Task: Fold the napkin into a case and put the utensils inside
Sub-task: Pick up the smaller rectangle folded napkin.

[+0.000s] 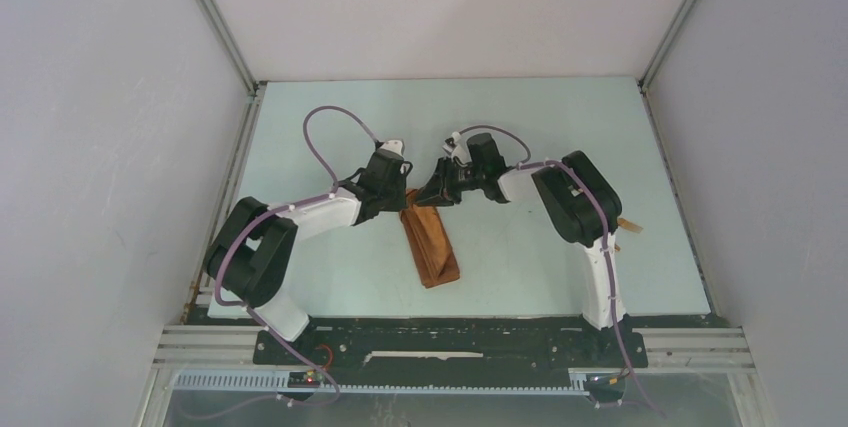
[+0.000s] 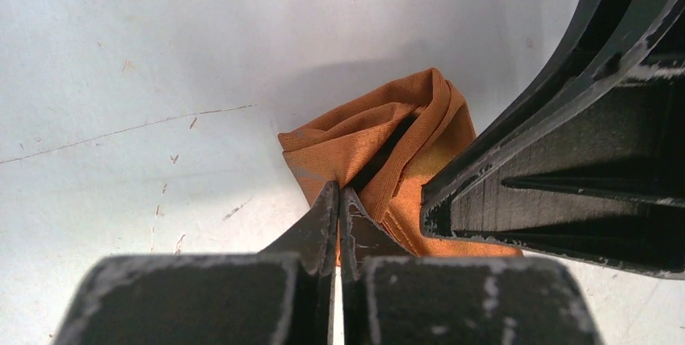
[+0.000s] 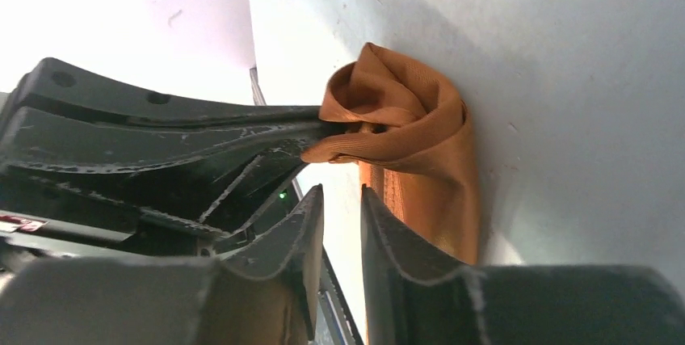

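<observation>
The rust-orange napkin lies as a narrow folded case in the middle of the table, running toward the near edge. My left gripper is shut on a fold at its far end. In the left wrist view the tips pinch the bunched cloth, which is lifted into a loose mouth. My right gripper hovers at that same end. Its jaws stand a little apart with nothing between them, and the napkin hangs just beside one finger. A golden utensil tip pokes out behind the right arm.
Pale walls and metal rails enclose the light table on three sides. The right arm's upright link stands at the near right, the left arm's base at the near left. The two grippers are almost touching.
</observation>
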You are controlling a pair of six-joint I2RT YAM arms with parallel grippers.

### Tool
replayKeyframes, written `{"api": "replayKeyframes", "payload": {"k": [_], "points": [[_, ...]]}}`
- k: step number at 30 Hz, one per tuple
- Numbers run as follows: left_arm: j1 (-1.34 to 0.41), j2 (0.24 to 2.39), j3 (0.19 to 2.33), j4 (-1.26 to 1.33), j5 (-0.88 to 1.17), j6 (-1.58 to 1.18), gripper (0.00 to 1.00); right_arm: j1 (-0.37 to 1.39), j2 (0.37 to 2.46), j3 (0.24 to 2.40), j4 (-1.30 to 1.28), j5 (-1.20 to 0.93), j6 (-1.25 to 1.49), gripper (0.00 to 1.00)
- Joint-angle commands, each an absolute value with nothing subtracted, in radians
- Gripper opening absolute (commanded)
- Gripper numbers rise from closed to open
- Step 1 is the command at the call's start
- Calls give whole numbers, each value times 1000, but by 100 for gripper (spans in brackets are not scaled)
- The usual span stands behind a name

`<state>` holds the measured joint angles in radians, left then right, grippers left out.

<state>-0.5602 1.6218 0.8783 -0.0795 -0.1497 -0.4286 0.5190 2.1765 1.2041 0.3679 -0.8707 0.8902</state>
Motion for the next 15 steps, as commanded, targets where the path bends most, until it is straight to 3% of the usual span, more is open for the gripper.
{"api": "replayKeyframes", "payload": {"k": [1, 15], "points": [[-556, 1578, 877, -66, -135, -437, 0, 524, 2189, 1230, 488, -893, 955, 28], [-555, 1564, 885, -58, -108, -430, 0, 578, 2320, 1333, 457, -839, 974, 13]]}}
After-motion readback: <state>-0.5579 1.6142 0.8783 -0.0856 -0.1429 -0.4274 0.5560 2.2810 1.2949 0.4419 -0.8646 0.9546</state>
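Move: The raised far end of the folded napkin, which I'm about to pinch with my right hand, lies about 3 cm to its left, 1 cm ahead and 1 cm lower. My left fingertips, shut on the cloth, are some 3 cm left of the right hand and 1 cm nearer the base. The napkin's near end lies roughly 14 cm back and 4 cm right. From my left hand, the far end is about 2 cm ahead and 1 cm right. I keep my left fingers shut on the far end of the napkin and hold them still. With my right hand I first lift slightly and edge forward, then slide about 3 cm left and sink some 2 cm, right up beside the left fingertips. On the way the right fingers close from about a third open to nearly shut, onto the raised cloth there. ##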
